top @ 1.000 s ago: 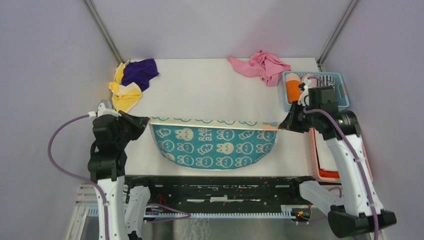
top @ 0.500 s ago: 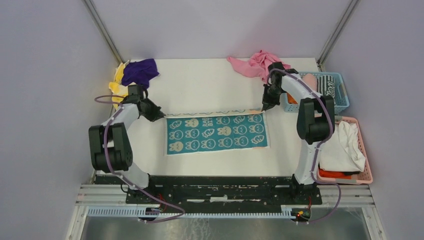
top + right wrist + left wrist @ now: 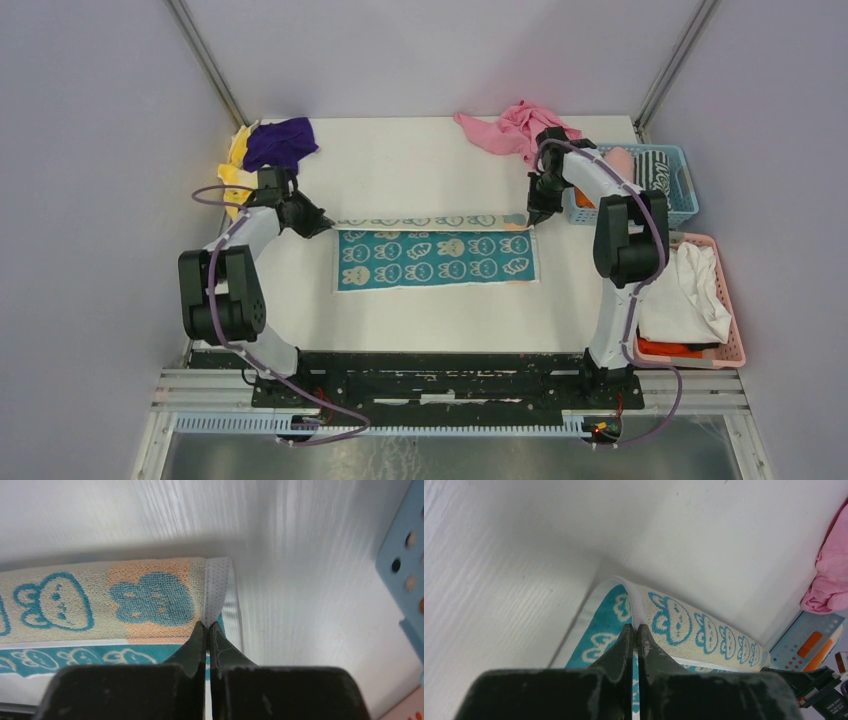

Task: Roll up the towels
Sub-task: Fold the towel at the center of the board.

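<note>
The teal-and-white towel [image 3: 437,258] lies flat mid-table, with its far edge turned over into a pale strip of cartoon faces [image 3: 684,627]. My left gripper [image 3: 318,224] is shut on the strip's left corner [image 3: 634,628]. My right gripper [image 3: 533,217] is shut on the right corner [image 3: 207,625], beside the white hem tab [image 3: 216,587]. The yellow towel [image 3: 240,180] and the purple towel [image 3: 281,143] lie crumpled at the far left. The striped towel [image 3: 657,163] sits in the blue basket [image 3: 686,205].
A pink cloth [image 3: 520,128] lies crumpled at the far edge, just behind my right arm. The blue basket also holds an orange item [image 3: 585,180]. A pink basket [image 3: 730,345] at the right edge holds white fabric [image 3: 685,290].
A second ago both arms held the teal towel hanging at the near side. They have carried it out, laid it flat, and drawn its far edge back over itself.
</note>
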### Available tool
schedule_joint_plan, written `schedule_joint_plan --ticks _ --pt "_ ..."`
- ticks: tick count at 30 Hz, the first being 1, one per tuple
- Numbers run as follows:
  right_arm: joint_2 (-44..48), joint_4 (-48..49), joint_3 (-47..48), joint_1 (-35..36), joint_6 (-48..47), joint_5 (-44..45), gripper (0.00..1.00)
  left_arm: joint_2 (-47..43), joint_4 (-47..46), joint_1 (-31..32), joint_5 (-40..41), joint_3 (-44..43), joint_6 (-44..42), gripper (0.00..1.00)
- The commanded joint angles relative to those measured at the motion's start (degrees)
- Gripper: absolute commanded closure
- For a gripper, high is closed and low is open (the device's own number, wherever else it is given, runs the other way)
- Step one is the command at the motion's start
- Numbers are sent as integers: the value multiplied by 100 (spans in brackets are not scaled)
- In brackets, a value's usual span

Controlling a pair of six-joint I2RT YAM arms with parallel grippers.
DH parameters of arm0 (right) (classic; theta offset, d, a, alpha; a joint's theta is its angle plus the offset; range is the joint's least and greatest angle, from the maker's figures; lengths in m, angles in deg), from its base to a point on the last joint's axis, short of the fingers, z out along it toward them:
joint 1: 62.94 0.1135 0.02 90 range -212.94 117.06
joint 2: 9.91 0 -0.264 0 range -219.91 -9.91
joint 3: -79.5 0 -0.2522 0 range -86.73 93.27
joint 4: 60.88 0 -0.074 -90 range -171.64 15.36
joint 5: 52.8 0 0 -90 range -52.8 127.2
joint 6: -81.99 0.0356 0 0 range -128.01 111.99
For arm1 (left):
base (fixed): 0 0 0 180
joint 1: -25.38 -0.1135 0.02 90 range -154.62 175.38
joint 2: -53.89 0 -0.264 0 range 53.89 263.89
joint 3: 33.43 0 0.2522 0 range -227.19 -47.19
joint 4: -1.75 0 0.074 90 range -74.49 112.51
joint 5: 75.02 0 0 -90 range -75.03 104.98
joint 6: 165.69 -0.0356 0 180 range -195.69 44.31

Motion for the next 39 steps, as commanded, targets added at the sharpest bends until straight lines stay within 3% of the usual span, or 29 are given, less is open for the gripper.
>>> schedule_joint_plan --ticks 1,10,14,24,39 --pt "1005 -161 -810 -79 107 288 100 -937 73 -23 30 596 -102 97" --pt "2353 108 -2356 -80 270 314 98 -2798 634 -29 603 1803 -152 97" --pt "2843 258 -3032 -76 380 70 97 -3209 571 -24 696 2357 35 97" --pt "3205 755 -4433 -76 664 -162 94 -2811 208 -26 732 2927 153 97" --pt "3389 890 -5013 -76 1074 -712 94 -2316 19 -20 670 2892 159 97"
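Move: The teal towel's near edge lies on the board toward the robot: its left corner is about 15 cm back, 1 cm right and 6 cm below the left hand. Its right corner is some 13 cm back, 1 cm right and 4 cm below the right hand. From the right hand, the blue basket sits about 11 cm ahead and 25 cm right; the yellow towel lies roughly 8 cm ahead and 20 cm left of the left hand. The teal towel's held edge, still pinched at both corners, is drawn back towards the robot, over the lower half and towards the near edge: about 15 cm by the left hand, just under 20 by the right. Both hands rise a little first, then sink, the left ending lower; the wrists tip some 10 degrees and the fingers stay nearly shut on the cloth. ##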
